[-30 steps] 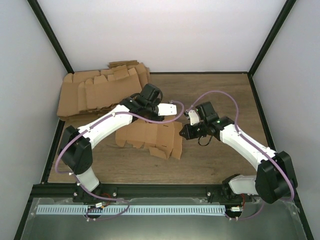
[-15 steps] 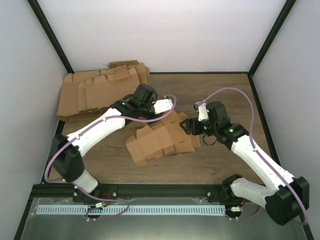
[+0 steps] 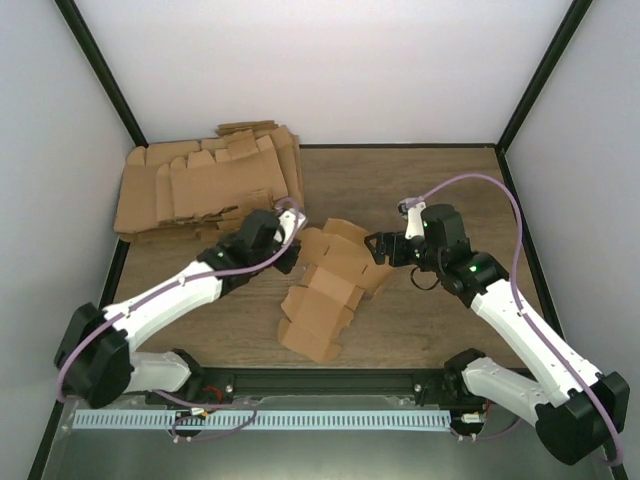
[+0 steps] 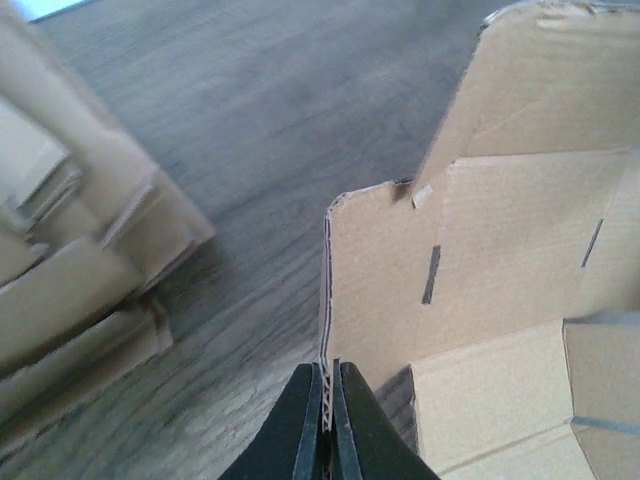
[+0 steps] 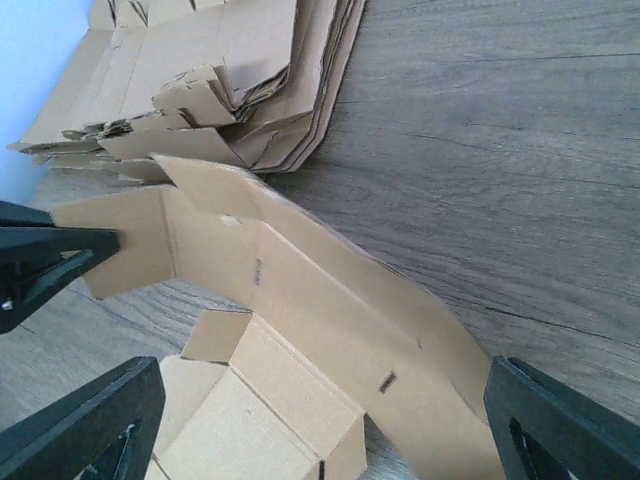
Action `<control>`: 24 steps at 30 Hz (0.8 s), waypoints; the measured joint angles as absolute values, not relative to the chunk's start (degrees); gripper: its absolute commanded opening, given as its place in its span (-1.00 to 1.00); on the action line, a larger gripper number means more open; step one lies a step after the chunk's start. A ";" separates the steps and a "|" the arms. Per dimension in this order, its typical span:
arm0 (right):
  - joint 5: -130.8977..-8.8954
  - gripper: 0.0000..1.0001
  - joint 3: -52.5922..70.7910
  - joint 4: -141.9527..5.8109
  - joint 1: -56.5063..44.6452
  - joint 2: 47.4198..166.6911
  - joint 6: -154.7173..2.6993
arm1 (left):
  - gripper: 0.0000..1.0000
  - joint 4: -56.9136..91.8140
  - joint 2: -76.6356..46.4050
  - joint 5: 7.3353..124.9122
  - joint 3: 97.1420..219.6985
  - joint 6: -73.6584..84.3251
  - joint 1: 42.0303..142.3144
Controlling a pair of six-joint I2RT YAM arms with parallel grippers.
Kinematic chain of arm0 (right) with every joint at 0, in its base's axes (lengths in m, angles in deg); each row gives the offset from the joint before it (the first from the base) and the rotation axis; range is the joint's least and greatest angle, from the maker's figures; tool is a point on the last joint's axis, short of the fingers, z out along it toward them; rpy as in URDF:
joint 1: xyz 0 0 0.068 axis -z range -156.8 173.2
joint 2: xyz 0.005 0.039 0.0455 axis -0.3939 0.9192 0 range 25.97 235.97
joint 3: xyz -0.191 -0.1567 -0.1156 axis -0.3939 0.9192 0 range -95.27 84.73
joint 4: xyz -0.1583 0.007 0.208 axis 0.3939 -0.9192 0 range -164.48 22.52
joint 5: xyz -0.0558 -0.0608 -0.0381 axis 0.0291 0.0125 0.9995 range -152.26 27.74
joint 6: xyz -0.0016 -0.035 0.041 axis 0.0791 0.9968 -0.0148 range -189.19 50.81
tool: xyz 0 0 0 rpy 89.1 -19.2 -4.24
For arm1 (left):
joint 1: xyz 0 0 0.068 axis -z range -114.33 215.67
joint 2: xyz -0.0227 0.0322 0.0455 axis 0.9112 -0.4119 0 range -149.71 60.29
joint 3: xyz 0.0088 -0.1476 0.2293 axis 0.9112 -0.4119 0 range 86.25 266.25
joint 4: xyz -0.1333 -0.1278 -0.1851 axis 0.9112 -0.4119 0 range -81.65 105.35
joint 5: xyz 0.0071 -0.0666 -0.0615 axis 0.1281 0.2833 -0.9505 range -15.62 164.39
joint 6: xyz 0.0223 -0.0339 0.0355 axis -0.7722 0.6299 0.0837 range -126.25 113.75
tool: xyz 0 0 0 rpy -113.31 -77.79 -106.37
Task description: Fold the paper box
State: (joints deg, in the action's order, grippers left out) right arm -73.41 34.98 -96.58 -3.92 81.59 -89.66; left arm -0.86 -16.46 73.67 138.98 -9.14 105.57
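The paper box (image 3: 325,285) is a partly unfolded brown cut-out with flaps, lying slanted on the table between the arms. My left gripper (image 3: 292,244) is shut on its upper left flap. In the left wrist view the fingertips (image 4: 327,395) pinch the corrugated edge of the box (image 4: 500,250). My right gripper (image 3: 379,250) is open at the box's upper right edge. In the right wrist view its jaws stand wide apart around the box (image 5: 300,300) without touching it. The left gripper's black fingers (image 5: 50,262) show there, clamped on the flap.
A big pile of flat cardboard blanks (image 3: 205,180) lies at the back left; it also shows in the left wrist view (image 4: 70,270) and the right wrist view (image 5: 220,70). Wooden tabletop (image 3: 420,190) stretches behind and right. Walls close in on three sides.
The left arm has drawn back toward the left front, still holding the flap. The box has swung so its free end points toward the table's front. The right gripper has shifted slightly right.
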 measured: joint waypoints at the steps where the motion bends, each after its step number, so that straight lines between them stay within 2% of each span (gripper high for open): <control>1: -73.39 0.83 34.98 -96.58 -3.92 81.50 -89.97 | -0.93 1.30 -13.97 74.81 136.07 -6.21 105.57; 9: -76.45 0.84 35.37 -94.37 -3.92 82.20 -93.99 | -0.92 13.52 1.00 83.58 120.01 10.35 105.57; 18: -84.93 0.82 40.11 -87.73 -3.94 87.01 -99.15 | -0.93 16.82 8.74 86.64 112.23 18.38 105.64; 24: -87.71 0.83 41.84 -81.21 -3.94 88.37 -108.02 | -0.92 19.49 12.17 86.72 107.66 20.39 107.23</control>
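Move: The left gripper holds a flap edge of the paper box, whose middle lies about 8 cm to its right, 8 cm back and some 9 cm below; the cardboard stack's middle is roughly 17 cm farther out and 20 cm to the left. From the open right hand the box's middle lies about 10 cm left, 5 cm back and 14 cm below, with the left gripper some 18 cm to its left and about level fore and aft. Still pinching the flap edge, the left hand swings some 8 cm to the left and about 4 cm back, quickly at first and then easing off, while the wrist turns roughly 25 degrees counter-clockwise and tilts so the fingers point more level, drawing the box's held corner round with it. After a brief wait the right hand follows about 5 cm left and 3 cm down towards the box's raised panels, fingers staying wide open, tipping some 15 degrees downward while its left side rises about 20; whether it touches the cardboard can't be seen. ##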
